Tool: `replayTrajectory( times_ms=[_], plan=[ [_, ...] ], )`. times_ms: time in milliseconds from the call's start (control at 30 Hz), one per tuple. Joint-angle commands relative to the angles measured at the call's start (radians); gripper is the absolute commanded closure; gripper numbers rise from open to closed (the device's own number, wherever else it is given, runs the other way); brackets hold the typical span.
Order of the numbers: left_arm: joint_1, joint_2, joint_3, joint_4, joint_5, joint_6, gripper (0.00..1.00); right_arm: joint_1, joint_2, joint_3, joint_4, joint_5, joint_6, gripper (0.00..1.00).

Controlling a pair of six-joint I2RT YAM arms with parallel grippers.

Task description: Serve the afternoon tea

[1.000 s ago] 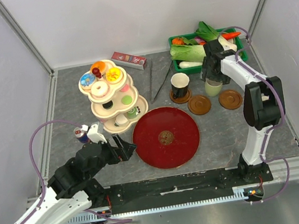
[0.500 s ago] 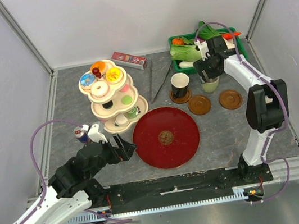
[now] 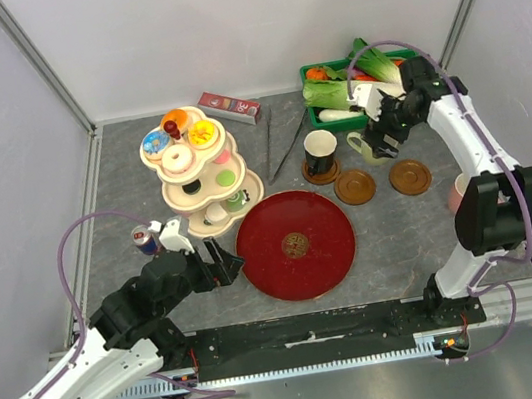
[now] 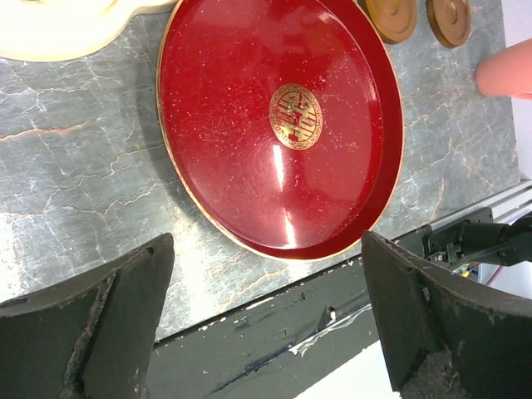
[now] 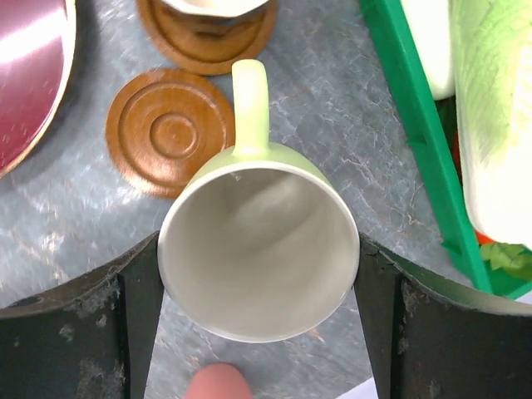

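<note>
My right gripper (image 5: 258, 243) is shut on a pale green mug (image 5: 266, 274), one finger on each side of its rim, the handle pointing at the coasters. From above, this mug (image 3: 363, 149) hangs tilted beside the black mug (image 3: 320, 152), which stands on a coaster. Two bare brown coasters (image 3: 354, 186) (image 3: 409, 177) lie in front of it. A three-tier stand (image 3: 195, 165) holds donuts and sweets. My left gripper (image 3: 220, 262) is open and holds nothing at the near left rim of the red plate (image 3: 296, 245). The left wrist view shows that plate (image 4: 274, 125) beyond the left gripper (image 4: 266, 241).
A green crate (image 3: 369, 82) of vegetables sits right behind the green mug. A pink mug (image 3: 459, 193) stands by the right arm. Metal tongs (image 3: 282, 141) and a red box (image 3: 229, 107) lie behind the stand. A small can (image 3: 145, 241) stands left of my left gripper.
The right arm has lifted the green mug, turning and tilting it. The pink mug has come into sight. The left arm has not moved.
</note>
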Motion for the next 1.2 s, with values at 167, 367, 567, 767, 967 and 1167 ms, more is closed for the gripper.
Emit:
replayTrajectory(
  times_ms=[167,367,567,767,967,1167],
  plan=[
    [-0.004,0.062,0.040,0.002,-0.058,-0.007,0.01,-0.046,-0.039,0.184,-0.425,-0.305,-0.735,0.66],
    [-0.004,0.115,0.085,-0.023,-0.103,0.010,0.01,0.071,0.006,0.212,-0.484,-0.177,-0.852,0.68],
    [-0.004,0.113,0.094,-0.023,-0.107,0.021,0.01,0.117,0.087,0.279,-0.553,-0.184,-0.915,0.66],
    [-0.004,0.084,0.085,-0.022,-0.109,0.020,0.01,0.163,0.142,0.288,-0.558,-0.120,-0.901,0.65],
    [-0.007,0.084,0.079,-0.009,-0.109,0.024,0.01,0.167,0.161,0.259,-0.556,-0.071,-0.896,0.63],
    [-0.004,0.115,0.083,-0.017,-0.116,0.023,0.01,0.167,0.179,0.222,-0.558,-0.049,-0.896,0.61]
  ],
)
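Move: Below the right hand, which already holds the green mug, the bare middle coaster lies some 7 cm to the left, 3 cm back and 14 cm down. The black mug stands about 8 cm left of that coaster and 5 cm farther out; the right coaster lies about 13 cm to the right of the middle one, level with it. From the idle left hand the middle coaster is roughly 20 cm ahead, 31 cm to the right and 13 cm down. Swinging the held green mug left towards the middle coaster, the right hand first draws back and rises about 4 cm, then sweeps some 7 cm left while sinking past its starting height, slowing near the end. The wrist turns about 50 degrees counter-clockwise, and the fingers keep their grip around the mug. ##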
